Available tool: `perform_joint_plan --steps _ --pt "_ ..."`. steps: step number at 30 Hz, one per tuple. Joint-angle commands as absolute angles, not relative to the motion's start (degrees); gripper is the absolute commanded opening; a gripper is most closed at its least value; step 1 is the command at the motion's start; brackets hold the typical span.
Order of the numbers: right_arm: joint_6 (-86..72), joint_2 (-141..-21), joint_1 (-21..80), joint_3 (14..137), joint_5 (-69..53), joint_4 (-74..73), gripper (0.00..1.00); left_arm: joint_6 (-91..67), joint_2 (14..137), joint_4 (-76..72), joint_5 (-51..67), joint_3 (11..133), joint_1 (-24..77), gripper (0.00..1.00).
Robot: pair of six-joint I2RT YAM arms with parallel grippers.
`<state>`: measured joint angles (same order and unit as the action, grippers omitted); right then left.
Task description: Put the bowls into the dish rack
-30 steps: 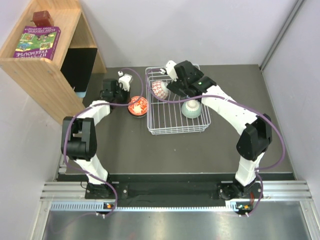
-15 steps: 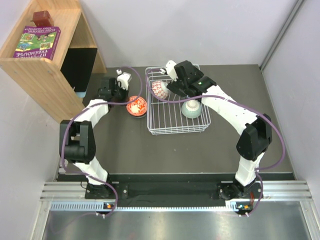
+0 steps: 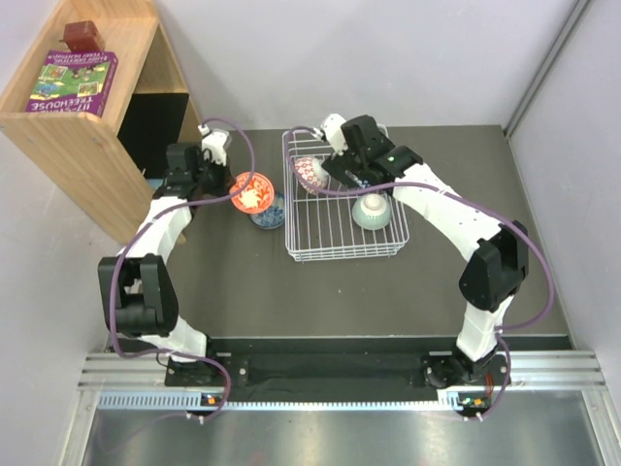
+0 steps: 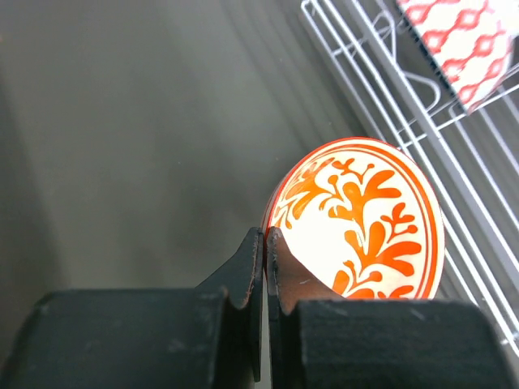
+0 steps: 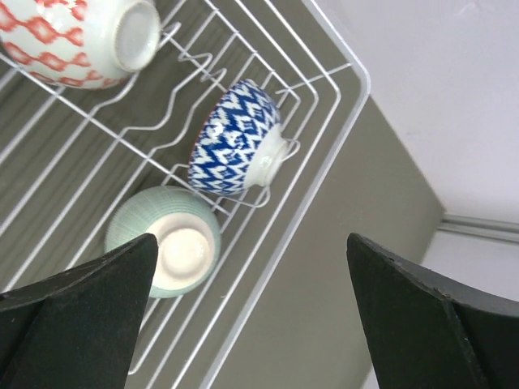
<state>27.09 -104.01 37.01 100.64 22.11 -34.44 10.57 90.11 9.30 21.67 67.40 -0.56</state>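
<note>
My left gripper (image 3: 234,182) (image 4: 265,237) is shut on the rim of the orange-red bowl (image 3: 251,191) (image 4: 365,219), holding it tilted above the table just left of the dish rack (image 3: 344,238) (image 4: 381,81). Below it a blue-and-white bowl (image 3: 271,213) sits on the table. In the rack, the red-and-white bowl (image 3: 311,173) (image 5: 69,40), another blue-and-white bowl (image 5: 235,150) and the pale green bowl (image 3: 372,211) (image 5: 166,243) lean on the prongs. My right gripper (image 3: 342,167) (image 5: 252,243) hangs open over the rack, holding nothing.
A wooden shelf unit (image 3: 92,126) with a book on top stands at the back left, close behind the left arm. Purple cables loop off both arms. Walls close the table at the back and on the right.
My left gripper has lifted the orange-red bowl up and to the back left, uncovering the blue-and-white bowl beneath it. The right arm has barely moved.
</note>
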Motion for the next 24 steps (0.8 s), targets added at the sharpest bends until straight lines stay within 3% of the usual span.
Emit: perform_joint_plan --steps 1,6,15,24 --pt "20.8 -103.7 34.3 106.4 14.4 -35.1 1.00 9.0 83.9 6.0 28.6 68.6 -2.5 0.00" --pt "16.0 -104.5 31.2 108.4 5.6 -36.4 1.00 8.3 81.0 5.7 36.3 67.5 -3.0 0.00" --pt "7.3 -104.0 25.8 106.6 -26.3 -34.9 1.00 2.4 80.2 0.4 51.7 66.4 -2.9 0.00" --pt "-5.3 -104.2 23.6 98.2 -49.2 -24.1 1.00 1.6 83.3 -6.4 56.9 64.6 3.2 0.00"
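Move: The left hand already holds the orange bowl by its rim, with the dish rack's middle some 27 cm to its right, level in reach and 11 cm below. The blue-white bowl is 7 cm right, 6 cm back and 14 cm below. From the right hand, the orange bowl lies about 23 cm left, 4 cm back and 7 cm below; the red-white bowl is 10 cm left, 1 cm ahead and 15 cm below. Left lifts the orange bowl 9 cm and brings it rightward; right, fingers open, rolls and swings left towards it. ##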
